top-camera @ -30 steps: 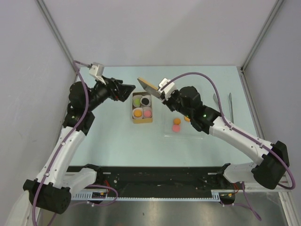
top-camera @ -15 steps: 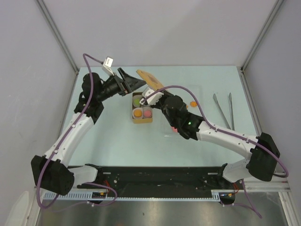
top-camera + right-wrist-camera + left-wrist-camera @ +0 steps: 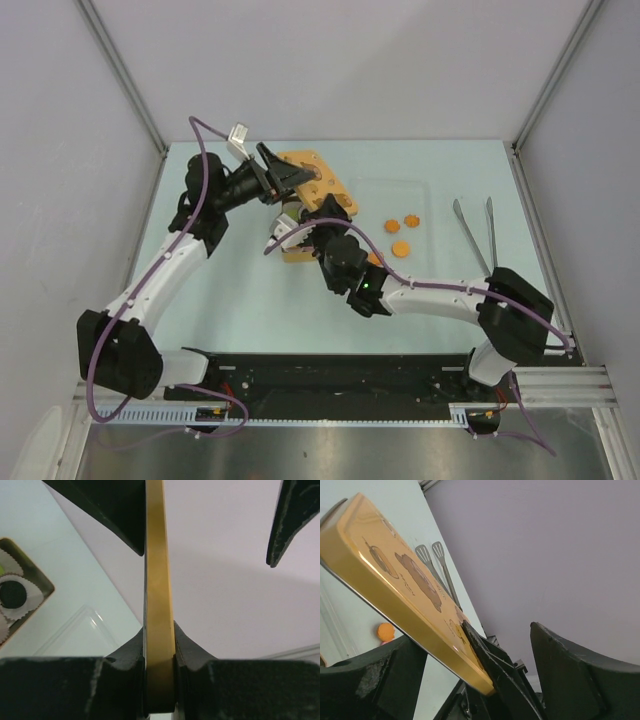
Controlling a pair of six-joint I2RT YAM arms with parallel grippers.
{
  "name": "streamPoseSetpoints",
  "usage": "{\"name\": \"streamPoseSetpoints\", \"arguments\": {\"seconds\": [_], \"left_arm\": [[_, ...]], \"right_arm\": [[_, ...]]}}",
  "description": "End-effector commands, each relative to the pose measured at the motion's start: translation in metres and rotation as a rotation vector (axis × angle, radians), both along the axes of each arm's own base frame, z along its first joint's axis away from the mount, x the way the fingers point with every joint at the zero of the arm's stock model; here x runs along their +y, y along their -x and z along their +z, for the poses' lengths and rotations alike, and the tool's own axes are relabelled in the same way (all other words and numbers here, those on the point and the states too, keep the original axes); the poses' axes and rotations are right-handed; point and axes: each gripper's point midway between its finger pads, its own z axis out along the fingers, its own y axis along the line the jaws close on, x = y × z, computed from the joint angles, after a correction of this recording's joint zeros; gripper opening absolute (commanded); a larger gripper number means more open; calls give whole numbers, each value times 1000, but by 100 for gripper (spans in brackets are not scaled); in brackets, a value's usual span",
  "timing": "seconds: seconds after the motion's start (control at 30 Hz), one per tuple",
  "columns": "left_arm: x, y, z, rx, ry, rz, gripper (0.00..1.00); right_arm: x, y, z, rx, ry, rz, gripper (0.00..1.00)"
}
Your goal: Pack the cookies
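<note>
A yellow box lid (image 3: 318, 186) with printed pictures is held over the far end of the brown box (image 3: 296, 252). My right gripper (image 3: 302, 216) is shut on the lid's near edge; in the right wrist view the lid (image 3: 159, 580) stands edge-on, pinched between its pads (image 3: 159, 630). My left gripper (image 3: 288, 178) is open, its fingers straddling the lid's (image 3: 395, 570) left corner and the right gripper's finger (image 3: 490, 665). Four orange cookies (image 3: 400, 248) lie on the clear tray (image 3: 400, 200). A black cookie (image 3: 12, 595) sits in a paper cup in the box (image 3: 35, 580).
Two metal tongs (image 3: 475, 232) lie at the right side of the table, also seen in the left wrist view as tongs (image 3: 432, 562). The clear tray (image 3: 85, 635) lies right of the box. Grey walls enclose the table on three sides.
The right arm has swung left and nearer, turning the lid face up over the box. The left gripper has moved right until its fingers straddle the lid's corner. The orange cookies now show.
</note>
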Motion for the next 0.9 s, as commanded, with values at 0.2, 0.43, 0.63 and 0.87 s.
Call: {"name": "streamPoseSetpoints", "arguments": {"seconds": [0.2,0.43,0.63,0.87], "left_arm": [[1,4,4,-12,35,13,62],[4,2,0,-14,19,42,43],[8,-5,0,-21,6,58,19],[17,-15,4,-33,2,79,13]], "right_arm": [[-4,9,39,-222,-34,-114,0],[-1,14,36,-300,18,-160,1],[-5,16,38,-285,-6,-168,10],[-7,21,31,-220,-19,-136,49]]}}
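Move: The box lid, held by the right gripper, already reaches between the left gripper's open fingers; its middle is about 4 cm right and 2 cm ahead of the left hand, at about the same height. From the right hand it is some 3 cm ahead, 3 cm left and 3 cm up. The cookie box is level fore and aft with both hands, about 3 cm left of the left hand and 11 cm left of the right, nearly 30 cm down. Close the left fingers from wide open until they pinch the lid's edge, letting that hand sink about 1.5 cm. Meanwhile keep the right grip and ease the right hand about 1 cm back and 1 cm left, tipping its fingers up some 15 degrees with a slight clockwise turn; once the left has hold, start opening the right fingers to free the lid. ##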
